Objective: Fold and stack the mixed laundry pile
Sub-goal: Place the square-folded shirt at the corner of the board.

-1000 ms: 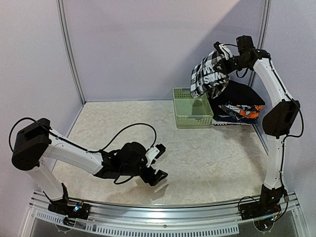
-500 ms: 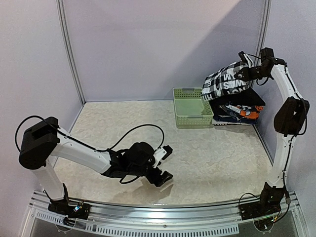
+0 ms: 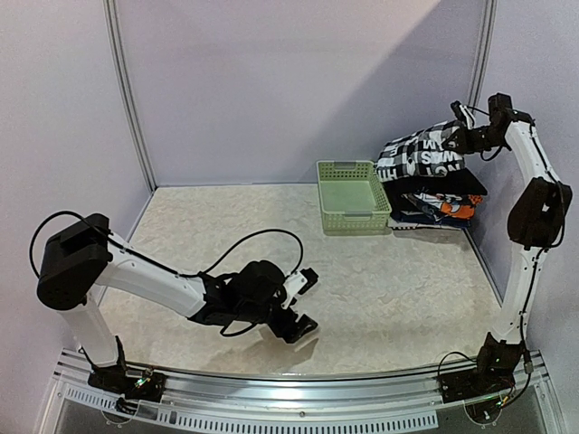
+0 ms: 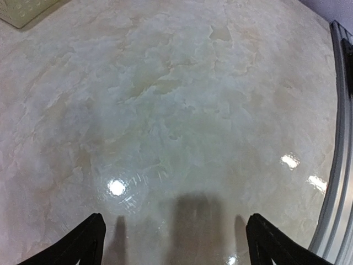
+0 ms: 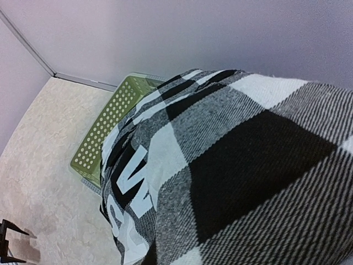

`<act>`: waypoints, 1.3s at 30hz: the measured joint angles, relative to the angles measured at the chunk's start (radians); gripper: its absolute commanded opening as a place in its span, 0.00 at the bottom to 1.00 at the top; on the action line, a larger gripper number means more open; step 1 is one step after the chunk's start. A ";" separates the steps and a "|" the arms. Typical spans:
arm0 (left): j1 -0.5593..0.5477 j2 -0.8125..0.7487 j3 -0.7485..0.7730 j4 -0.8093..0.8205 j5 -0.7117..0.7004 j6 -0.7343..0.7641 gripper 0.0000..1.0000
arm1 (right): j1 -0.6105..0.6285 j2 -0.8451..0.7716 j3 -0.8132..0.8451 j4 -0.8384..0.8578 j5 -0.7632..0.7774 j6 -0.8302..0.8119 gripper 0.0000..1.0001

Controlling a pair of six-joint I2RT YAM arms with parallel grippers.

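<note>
The folded black-and-white checked shirt (image 3: pixel 421 155) with white lettering lies on top of the stack at the back right. My right gripper (image 3: pixel 463 134) is shut on its far right end. In the right wrist view the checked shirt (image 5: pixel 237 165) fills the right and lower part of the frame and hides the fingers. Under it in the stack are a black cloth (image 3: pixel 460 183) and orange-blue-white printed pieces (image 3: pixel 441 208). My left gripper (image 3: pixel 303 303) hovers low over the table near the front edge. In the left wrist view that gripper (image 4: pixel 176 243) is open, with only bare table between its jaws.
A pale green slotted basket (image 3: pixel 353 215) stands just left of the stack; its basket wall (image 5: pixel 105 138) shows beside the shirt. The marbled table (image 3: pixel 398 280) runs to a metal rail (image 4: pixel 342 165) at the front. Walls close in behind and to the right of the stack.
My right arm has swung right and down, carrying the checked shirt from above the basket onto the stack. The left gripper has shifted slightly right and stayed open.
</note>
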 measured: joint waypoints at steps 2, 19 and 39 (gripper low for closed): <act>0.000 0.004 0.002 0.001 0.003 0.000 0.90 | 0.008 -0.002 -0.034 0.016 0.031 0.025 0.05; -0.011 0.034 0.014 0.009 0.041 0.000 0.88 | 0.019 -0.394 -0.775 0.481 0.203 0.309 0.05; -0.019 0.038 0.014 0.026 0.055 0.000 0.87 | -0.013 -0.353 -0.865 0.713 0.383 0.394 0.69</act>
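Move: The right gripper holds the square-folded plaid shirt by an edge. The black garment topping the folded stack lies about 4 cm ahead of it, neither left nor right, and some 17 cm below. The patterned orange garment, under the black one, is about 2 cm ahead, 1 cm to the right and 21 cm down. The green basket sits roughly 21 cm left, 3 cm ahead and 25 cm lower. From the idle left gripper the black garment is about 40 cm ahead, 36 cm right and 8 cm up. Lower the right gripper about 5 cm with the plaid shirt still pinched, bringing the shirt down onto the stack, then draw it back some 4 cm and ease it forward again. Finish by swinging it right and slightly down, the wrist turning clockwise about 30 degrees over the whole move, and open the fingers at the shirt's right edge to let go. ##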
